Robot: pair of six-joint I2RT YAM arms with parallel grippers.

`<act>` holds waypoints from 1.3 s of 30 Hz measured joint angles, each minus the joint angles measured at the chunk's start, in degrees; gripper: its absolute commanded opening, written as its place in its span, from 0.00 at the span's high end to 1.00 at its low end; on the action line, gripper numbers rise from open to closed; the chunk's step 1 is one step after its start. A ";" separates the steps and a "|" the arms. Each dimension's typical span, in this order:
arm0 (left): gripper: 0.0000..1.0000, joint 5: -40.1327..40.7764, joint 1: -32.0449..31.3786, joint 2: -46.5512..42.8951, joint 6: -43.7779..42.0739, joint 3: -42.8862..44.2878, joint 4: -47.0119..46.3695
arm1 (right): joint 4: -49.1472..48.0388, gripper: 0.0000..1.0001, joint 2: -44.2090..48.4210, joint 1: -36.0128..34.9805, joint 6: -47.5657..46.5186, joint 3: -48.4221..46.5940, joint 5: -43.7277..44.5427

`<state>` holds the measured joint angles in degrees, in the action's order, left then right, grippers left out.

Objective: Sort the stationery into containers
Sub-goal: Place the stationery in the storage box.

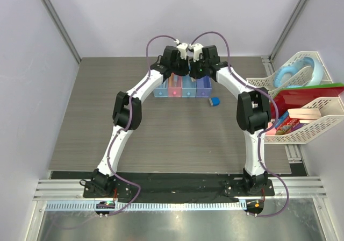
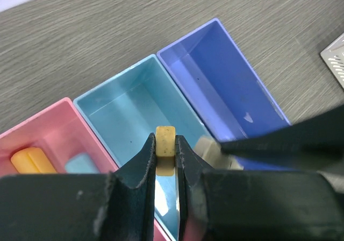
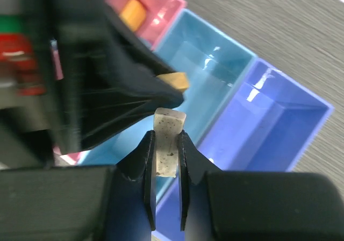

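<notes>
My left gripper [image 2: 165,144] is shut on a tan eraser [image 2: 165,140] and holds it above the second light blue box [image 2: 129,104] of the container row [image 1: 183,89]. My right gripper [image 3: 166,139] is shut on a paler speckled eraser [image 3: 169,130], over the wall between the light blue box [image 3: 212,63] and the purple box [image 3: 279,120]. The two grippers [image 1: 177,69] [image 1: 200,68] nearly touch. The pink box [image 2: 51,133] holds a yellow marker [image 2: 31,160] and a light blue item [image 2: 81,163]. A small blue block [image 1: 214,101] lies on the table right of the row.
White mesh baskets [image 1: 317,123] with books and a blue ring [image 1: 294,71] stand at the right edge. The purple box [image 2: 226,85] looks empty. A basket corner [image 2: 336,58] shows at the right of the left wrist view.
</notes>
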<state>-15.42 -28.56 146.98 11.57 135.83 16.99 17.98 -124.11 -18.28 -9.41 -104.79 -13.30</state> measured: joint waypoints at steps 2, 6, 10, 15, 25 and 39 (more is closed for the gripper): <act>0.74 0.59 0.02 0.00 -0.17 0.00 0.02 | 0.02 0.99 0.00 -0.83 0.13 0.00 0.04; 0.48 2.01 0.35 0.00 -0.63 0.00 0.15 | -0.26 0.99 0.00 -1.55 0.13 0.00 0.31; 0.34 4.02 1.03 0.00 -1.51 0.00 0.37 | -0.04 0.99 0.00 -1.46 0.26 0.00 0.55; 0.34 4.76 1.20 0.00 -1.51 0.00 0.42 | -0.46 0.99 0.00 -1.57 0.33 0.00 0.52; 0.34 6.95 1.25 -0.46 -1.77 0.00 1.27 | -2.64 0.99 0.00 -1.66 0.52 1.29 0.02; 0.32 9.53 1.33 -4.94 -3.17 -2.49 1.40 | -4.13 0.99 9.79 -3.19 -0.31 13.94 0.17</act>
<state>-5.89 -27.22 142.04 8.40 133.34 18.39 13.85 -114.32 -21.47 -9.72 -90.85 -13.13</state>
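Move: The third compartment from the left, the light-blue one between pink and dark blue, has its middle about 2 cm back from the left hand and 5 cm below; from the right hand it is about 2 cm to the left, neither ahead nor back, and 5 cm below. The pink compartment lies about 6 cm to its left, the dark-blue one about 6 cm to its right. The blue block sits outside the box, roughly 9 cm back and 9 cm right of the right hand. The small yellow block, already held over the light-blue compartment, is let go as the left fingers open while that hand eases left and slightly forward; the hand then rises about 3 cm, ending some 4 cm left of its start. The right hand keeps its grip on the white block, shifts slightly left, then draws back about 5 cm towards the compartment's near end, dipping and rising again on the way. ##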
